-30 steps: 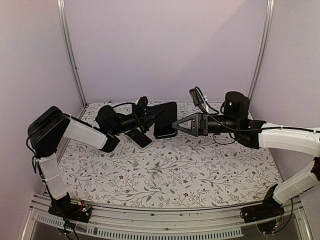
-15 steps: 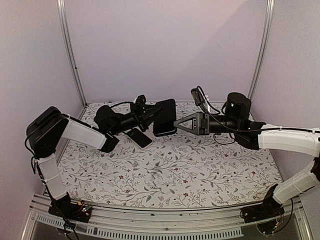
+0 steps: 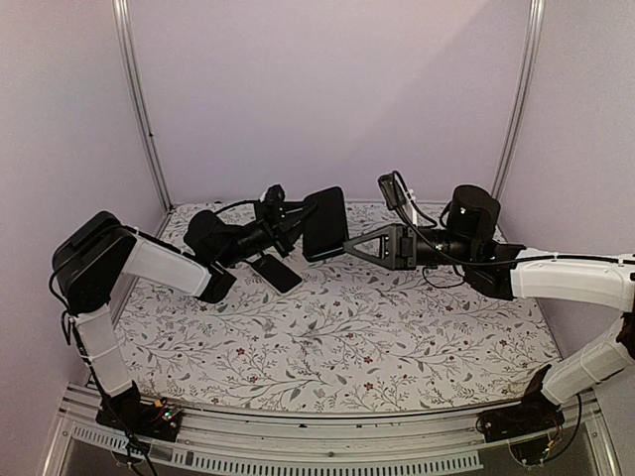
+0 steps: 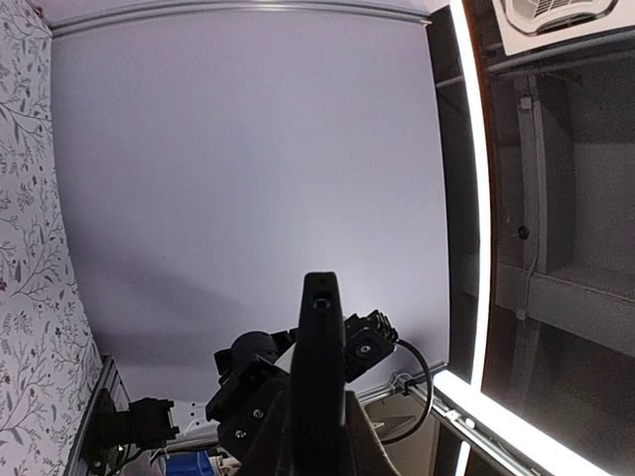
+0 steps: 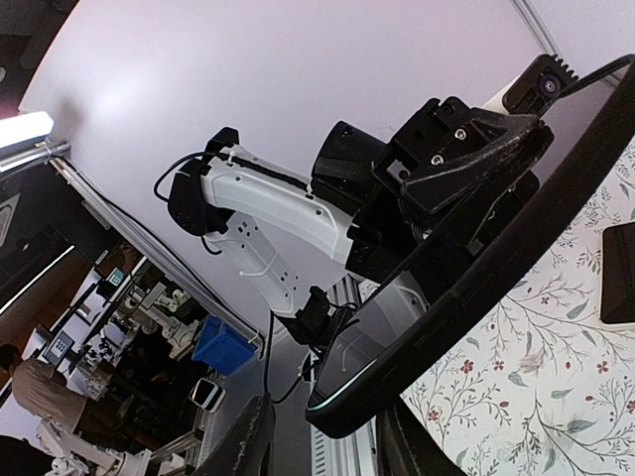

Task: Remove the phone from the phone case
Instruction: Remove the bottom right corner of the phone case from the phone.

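A black phone [image 3: 324, 222] in its black phone case [image 5: 516, 243] hangs in the air over the back of the table. My left gripper [image 3: 302, 224] is shut on its left end. In the left wrist view the phone [image 4: 319, 367] stands edge-on between that gripper's [image 4: 317, 441] fingers. My right gripper [image 3: 347, 245] reaches in from the right at the phone's lower right corner. In the right wrist view the corner of the glossy screen [image 5: 397, 332] sits between the right gripper's [image 5: 322, 421] jaws. They are still apart, with a gap showing on the left side.
A flat black slab [image 3: 275, 271] lies on the flowered tablecloth [image 3: 337, 337] below the left gripper, and shows at the right edge of the right wrist view too [image 5: 620, 273]. Lilac walls close in the back and both sides.
The left gripper has lifted and tilted the phone a little, up and to the left. The right gripper has followed, and its jaws have narrowed round the phone's corner.
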Action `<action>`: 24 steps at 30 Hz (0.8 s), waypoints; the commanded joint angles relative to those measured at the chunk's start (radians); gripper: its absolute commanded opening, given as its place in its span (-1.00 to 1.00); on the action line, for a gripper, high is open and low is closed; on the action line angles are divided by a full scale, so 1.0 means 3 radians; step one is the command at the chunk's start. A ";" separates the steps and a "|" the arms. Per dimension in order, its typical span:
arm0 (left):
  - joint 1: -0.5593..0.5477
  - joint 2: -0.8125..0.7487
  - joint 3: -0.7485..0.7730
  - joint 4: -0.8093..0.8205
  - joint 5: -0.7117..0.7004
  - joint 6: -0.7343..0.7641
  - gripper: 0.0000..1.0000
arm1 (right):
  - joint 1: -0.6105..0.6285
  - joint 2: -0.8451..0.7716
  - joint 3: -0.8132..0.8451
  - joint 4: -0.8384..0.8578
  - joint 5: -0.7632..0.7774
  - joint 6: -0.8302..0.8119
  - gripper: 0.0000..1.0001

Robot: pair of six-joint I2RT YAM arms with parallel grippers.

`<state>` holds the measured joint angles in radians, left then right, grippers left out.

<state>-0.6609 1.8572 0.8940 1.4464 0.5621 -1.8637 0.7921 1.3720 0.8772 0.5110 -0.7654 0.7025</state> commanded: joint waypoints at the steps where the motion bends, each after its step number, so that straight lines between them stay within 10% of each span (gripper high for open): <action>1: 0.0015 -0.0052 0.0021 0.0275 -0.0171 0.0006 -1.00 | 0.0051 0.0022 0.0011 0.0248 -0.0128 0.0010 -0.39; 24: -0.0054 0.0012 0.0095 0.0342 -0.0041 -0.0103 -1.00 | 0.0049 0.0127 0.0253 0.0250 -0.0157 -0.0212 -0.96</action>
<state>-0.6628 1.8572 0.8970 1.4574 0.5468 -1.8877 0.7921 1.4059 0.8970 0.5243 -0.7967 0.7017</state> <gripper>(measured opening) 0.099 0.097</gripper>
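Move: The case's bottom right corner lies right at my right fingertips, about 1 cm to the left of the hand point and level with it. A loose phone lies on the table some 16 cm ahead of my right hand, 21 cm to its left and 30 cm below. From my left hand, which already grips the phone's left side, that corner is roughly 11 cm back, 7 cm to the right and 1 cm higher. I close my right fingers from about a third open to nearly shut on the case's bottom right corner, pinching its rim. The right hand all but stays in place, creeping about half a centimetre left into the corner and dipping as little before easing partly back up. My left hand holds still and keeps its grip on the phone. ##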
